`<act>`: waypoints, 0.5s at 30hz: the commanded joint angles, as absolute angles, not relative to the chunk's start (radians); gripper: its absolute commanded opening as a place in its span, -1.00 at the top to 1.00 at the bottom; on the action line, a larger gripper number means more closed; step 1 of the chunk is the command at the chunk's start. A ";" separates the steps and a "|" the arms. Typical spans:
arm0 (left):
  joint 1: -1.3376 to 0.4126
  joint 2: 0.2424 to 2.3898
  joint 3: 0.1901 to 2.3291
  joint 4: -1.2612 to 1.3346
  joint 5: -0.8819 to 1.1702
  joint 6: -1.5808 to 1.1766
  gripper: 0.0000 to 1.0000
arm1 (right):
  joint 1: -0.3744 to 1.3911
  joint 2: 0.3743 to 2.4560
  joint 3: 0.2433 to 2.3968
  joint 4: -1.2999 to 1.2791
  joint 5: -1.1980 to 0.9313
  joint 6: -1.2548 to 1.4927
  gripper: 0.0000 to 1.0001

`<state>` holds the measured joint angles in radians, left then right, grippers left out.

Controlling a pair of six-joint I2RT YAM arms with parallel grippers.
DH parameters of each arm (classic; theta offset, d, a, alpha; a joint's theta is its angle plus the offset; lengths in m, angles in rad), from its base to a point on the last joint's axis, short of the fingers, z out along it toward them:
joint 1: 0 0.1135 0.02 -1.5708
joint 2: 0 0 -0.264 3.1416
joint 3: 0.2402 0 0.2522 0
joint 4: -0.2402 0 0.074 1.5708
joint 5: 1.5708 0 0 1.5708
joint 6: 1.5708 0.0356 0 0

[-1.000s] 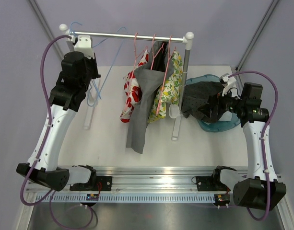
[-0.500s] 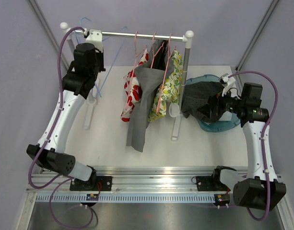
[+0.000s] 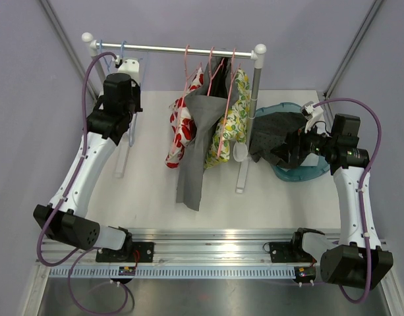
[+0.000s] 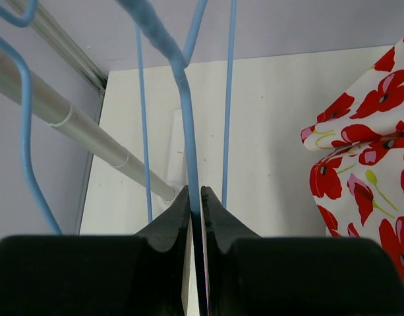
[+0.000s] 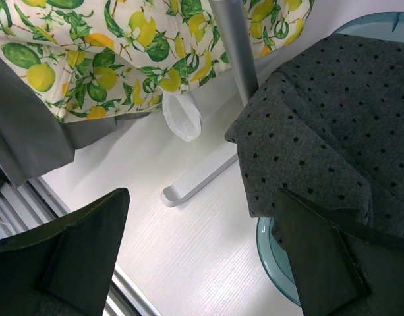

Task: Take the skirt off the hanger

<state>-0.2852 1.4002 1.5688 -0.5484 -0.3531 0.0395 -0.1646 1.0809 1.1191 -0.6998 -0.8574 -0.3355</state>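
Observation:
The dark grey dotted skirt [image 3: 281,131] lies bunched in a teal basin [image 3: 300,174] at the right, off any hanger; it also fills the right of the right wrist view [image 5: 320,112]. An empty blue wire hanger [image 3: 123,47] sits with its hook at the rail's left end. My left gripper [image 3: 125,62] is shut on the blue hanger wire [image 4: 182,79], which runs between the jaws [image 4: 195,194] with only a sliver of light beside it. My right gripper [image 3: 284,151] hovers open [image 5: 202,197] beside the skirt, holding nothing.
A rail [image 3: 169,47] on white posts [image 3: 256,85] carries three pink hangers with a red poppy garment [image 3: 182,125], a plain grey one [image 3: 195,145] and a lemon-print one [image 3: 231,118]. The rack's feet [image 3: 241,174] lie on the white table.
My left arm has come down a little with the blue hanger, whose hook now sits at the rail. The right arm has not moved.

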 commanded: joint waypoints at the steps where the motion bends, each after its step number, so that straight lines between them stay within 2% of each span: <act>1: -0.270 1.355 1.557 -0.511 -0.361 0.011 0.77 | -0.163 1.072 1.120 -0.673 -0.884 -0.341 -0.99; 2: -0.270 1.353 1.555 -0.509 -0.357 0.012 0.74 | -0.163 1.069 1.120 -0.673 -0.884 -0.341 -0.99; 4: -0.267 1.345 1.552 -0.512 -0.347 0.006 0.42 | -0.163 1.066 1.118 -0.673 -0.882 -0.342 -0.99; 6: -0.264 1.327 1.552 -0.511 -0.325 0.005 0.25 | -0.163 1.066 1.118 -0.673 -0.882 -0.342 -0.99; 7: -0.264 1.316 1.554 -0.512 -0.316 0.005 0.05 | -0.163 1.068 1.118 -0.673 -0.882 -0.344 -0.99; 10: -0.262 1.272 1.569 -0.520 -0.278 -0.029 -0.23 | -0.163 1.066 1.118 -0.675 -0.888 -0.344 -0.99; 15: -0.262 1.174 1.586 -0.549 -0.195 -0.051 -0.49 | -0.163 1.068 1.115 -0.681 -0.900 -0.359 -0.99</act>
<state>-0.2665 1.2655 1.5532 -0.5606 -0.2729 -0.0246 -0.1646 1.0809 1.1175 -0.6998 -0.8597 -0.3408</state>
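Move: The left hand still pinches the blue hanger, its hook on the rail some 8 cm ahead, 4 cm left and 13 cm above. The other blue hanger's hook is about 11 cm left, 8 cm ahead and equally high; the red-flowered skirt hangs roughly 16 cm right, 5 cm ahead and 6 cm below. From the right hand, the hanger's rail spot lies some 50 cm left, 20 cm ahead and 20 cm up. The left fingers open wide, releasing the blue hanger, while the hand backs off and rises, about 5 cm altogether. ##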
